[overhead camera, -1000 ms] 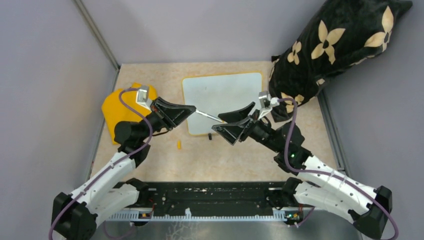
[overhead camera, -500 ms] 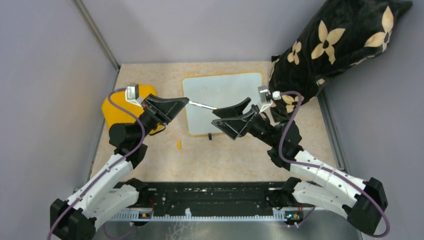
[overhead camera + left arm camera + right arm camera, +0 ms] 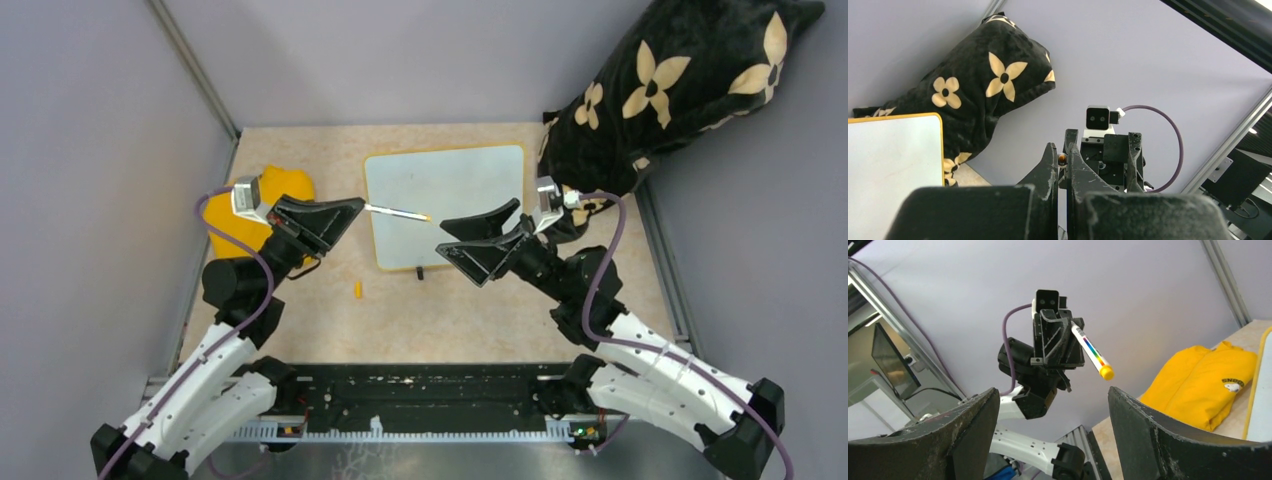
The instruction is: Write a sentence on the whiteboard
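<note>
The whiteboard [image 3: 445,205] lies flat at the back middle of the table, and its face looks plain white. The sentence is out of view. My left gripper [image 3: 356,206] hovers over the board's left edge, shut on a thin marker [image 3: 398,212] that points right. In the left wrist view the fingers [image 3: 1050,165] pinch the marker's end [image 3: 1062,159]. My right gripper [image 3: 442,238] stands open just right of the marker's yellow tip [image 3: 1106,373], apart from it. Its fingers [image 3: 1148,425] hold nothing.
A yellow cloth [image 3: 250,212] lies left of the board. A black pillow with cream flowers [image 3: 680,90] leans at the back right, near the board's right side. A small orange cap [image 3: 357,290] lies on the table in front of the board. Grey walls enclose three sides.
My left arm has drawn back to the left with the marker, so its tip has left the right jaws. The right gripper has shifted slightly right and stayed open.
</note>
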`<state>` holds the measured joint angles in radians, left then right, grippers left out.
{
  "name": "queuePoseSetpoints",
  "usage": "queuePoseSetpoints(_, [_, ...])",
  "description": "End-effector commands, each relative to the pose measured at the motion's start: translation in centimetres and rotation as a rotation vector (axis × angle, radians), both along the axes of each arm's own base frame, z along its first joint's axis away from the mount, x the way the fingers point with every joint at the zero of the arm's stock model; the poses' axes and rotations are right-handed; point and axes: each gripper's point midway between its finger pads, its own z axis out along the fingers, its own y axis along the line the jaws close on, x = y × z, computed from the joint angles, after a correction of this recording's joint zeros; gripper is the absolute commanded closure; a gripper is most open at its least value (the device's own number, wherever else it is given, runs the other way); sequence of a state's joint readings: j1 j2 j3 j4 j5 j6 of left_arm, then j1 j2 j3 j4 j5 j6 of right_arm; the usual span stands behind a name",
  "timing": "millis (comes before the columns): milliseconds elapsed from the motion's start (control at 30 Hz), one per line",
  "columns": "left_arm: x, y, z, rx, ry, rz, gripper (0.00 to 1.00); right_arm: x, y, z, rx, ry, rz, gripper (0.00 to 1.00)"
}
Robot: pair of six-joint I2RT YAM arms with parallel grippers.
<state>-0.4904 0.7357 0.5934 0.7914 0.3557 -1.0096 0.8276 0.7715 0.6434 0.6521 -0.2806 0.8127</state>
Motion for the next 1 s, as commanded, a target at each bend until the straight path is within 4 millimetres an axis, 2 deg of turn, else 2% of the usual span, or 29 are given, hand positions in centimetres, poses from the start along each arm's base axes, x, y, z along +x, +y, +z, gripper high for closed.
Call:
queuePoseSetpoints(0, [-0.2,0.7,1.2,-0.018,-0.034,0.040,1.00,0.6,-0.3,0.4,-0.010,-0.004,-0.042,0.23])
queuePoseSetpoints(200, [-0.6,-0.1,1.5,-0.026,-0.031,-0.032,1.00,0.7,0.7,2.1,0.055,-0.034,0.009,0.23])
queuePoseSetpoints(433, [-0.2,-0.7,1.2,-0.065,0.004,-0.085,1.00,1.7,2.9,3.5,0.118,-0.042,0.079,0.26])
queuePoseSetpoints(700, [0.5,-1.0,0.1,-0.069,0.048,-0.096,1.00,1.9,3.8,4.3,0.167,-0.050,0.126,0.49])
queuePoseSetpoints(967, [1.0,-1.2,-0.8,-0.064,0.075,-0.095,1.00,2.4,3.9,4.1,0.172,-0.031,0.119,0.58])
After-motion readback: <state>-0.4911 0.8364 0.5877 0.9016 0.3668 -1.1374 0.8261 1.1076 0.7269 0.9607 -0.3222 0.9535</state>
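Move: The marker is held by its tip end in the left fingers, its middle about 5 cm to that hand's right, 1 cm nearer the base and roughly level. From the open right hand, the marker's middle is some 7 cm left and 4 cm ahead, about level. The whiteboard's middle lies about 23 cm ahead of the right hand, 2 cm right and some 38 cm below; the loose yellow cap is 4 cm ahead, 18 cm left, equally low. The left fingers keep their pinch on the marker's tip end while the open right hand comes over its free yellow end, about 5 cm left and 3 cm forward, dipping some 2 cm and rising back. The right fingers then close around the barrel from wide to roughly half open, not yet visibly gripping; the left hand shifts about 1 cm forward and 1 cm right to meet them. ##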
